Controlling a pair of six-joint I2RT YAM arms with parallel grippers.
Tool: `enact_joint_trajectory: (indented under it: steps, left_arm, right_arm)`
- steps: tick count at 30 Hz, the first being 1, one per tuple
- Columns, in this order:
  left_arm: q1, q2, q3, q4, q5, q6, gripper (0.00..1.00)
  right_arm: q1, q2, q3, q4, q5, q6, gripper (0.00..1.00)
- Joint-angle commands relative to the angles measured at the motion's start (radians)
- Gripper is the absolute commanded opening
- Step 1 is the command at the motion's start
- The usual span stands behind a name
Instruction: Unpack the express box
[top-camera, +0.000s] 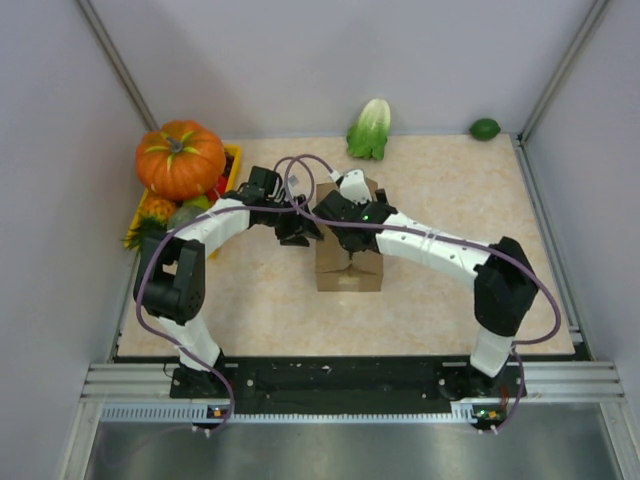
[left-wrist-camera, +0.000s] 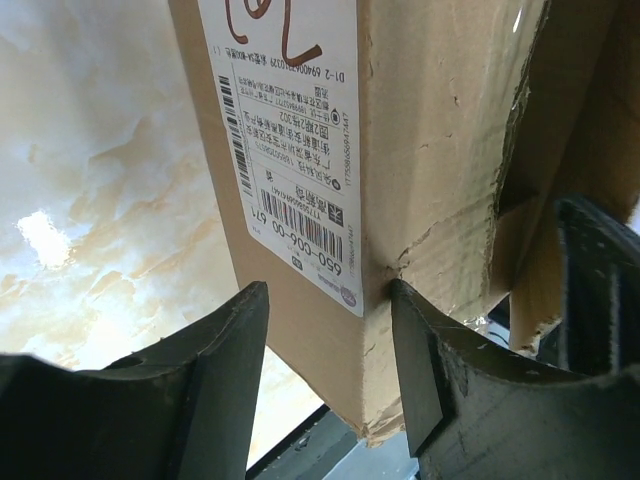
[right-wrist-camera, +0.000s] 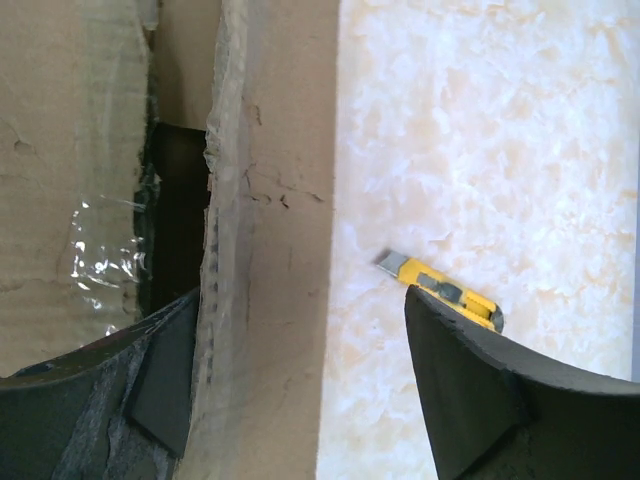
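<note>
The express box (top-camera: 349, 264) is a brown cardboard box standing mid-table, its top flaps cut open. In the left wrist view its corner with the white label (left-wrist-camera: 290, 150) sits between the fingers of my left gripper (left-wrist-camera: 328, 295). That gripper is open: the right finger rests against the box's side and the left stands off the labelled face. My right gripper (right-wrist-camera: 300, 300) is open astride a box wall (right-wrist-camera: 270, 300), one finger inside the box and one outside with a wide gap. From above, my left gripper is at the box's left edge and my right one is further right.
A yellow utility knife (right-wrist-camera: 450, 295) lies on the marble table beside the box. A pumpkin (top-camera: 180, 158) sits on a yellow tray (top-camera: 234, 158) of fruit at the far left. A cabbage (top-camera: 370, 128) and a lime (top-camera: 485, 128) lie at the back.
</note>
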Motion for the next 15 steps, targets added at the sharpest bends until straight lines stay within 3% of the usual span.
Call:
enact_joint_trajectory:
  steps: [1,15]
  left_arm:
    - [0.005,0.034,0.007,-0.046,-0.089,0.04,0.56]
    - [0.005,0.015,0.005,-0.041,-0.058,0.035,0.56]
  right_arm:
    - [0.01,-0.129,-0.039,-0.061,0.1,0.009,0.75]
    - [-0.013,-0.244,-0.133,-0.063,0.048,0.043,0.75]
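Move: My right hand stands open over the box's right half, with one finger already in the centre slit behind the right flap. That flap's edge is roughly 2 cm to my right hand's left and a little below. The box's middle lies some 4 cm left, 2 cm back and 10 cm below, and the yellow cutter about 16 cm right, level, on the table. From my left hand, at the box's left top edge, the flap is about 12 cm right and 2 cm ahead. With the inner finger of my open right hand still hooked behind the right flap, I pull the flap open to the right, about 4.5 cm, drawing back some 2.5 cm as I go; the hand rises around 2 cm early on, then sinks a touch. My left hand stays put, keeping one finger against the box's upper left edge. ##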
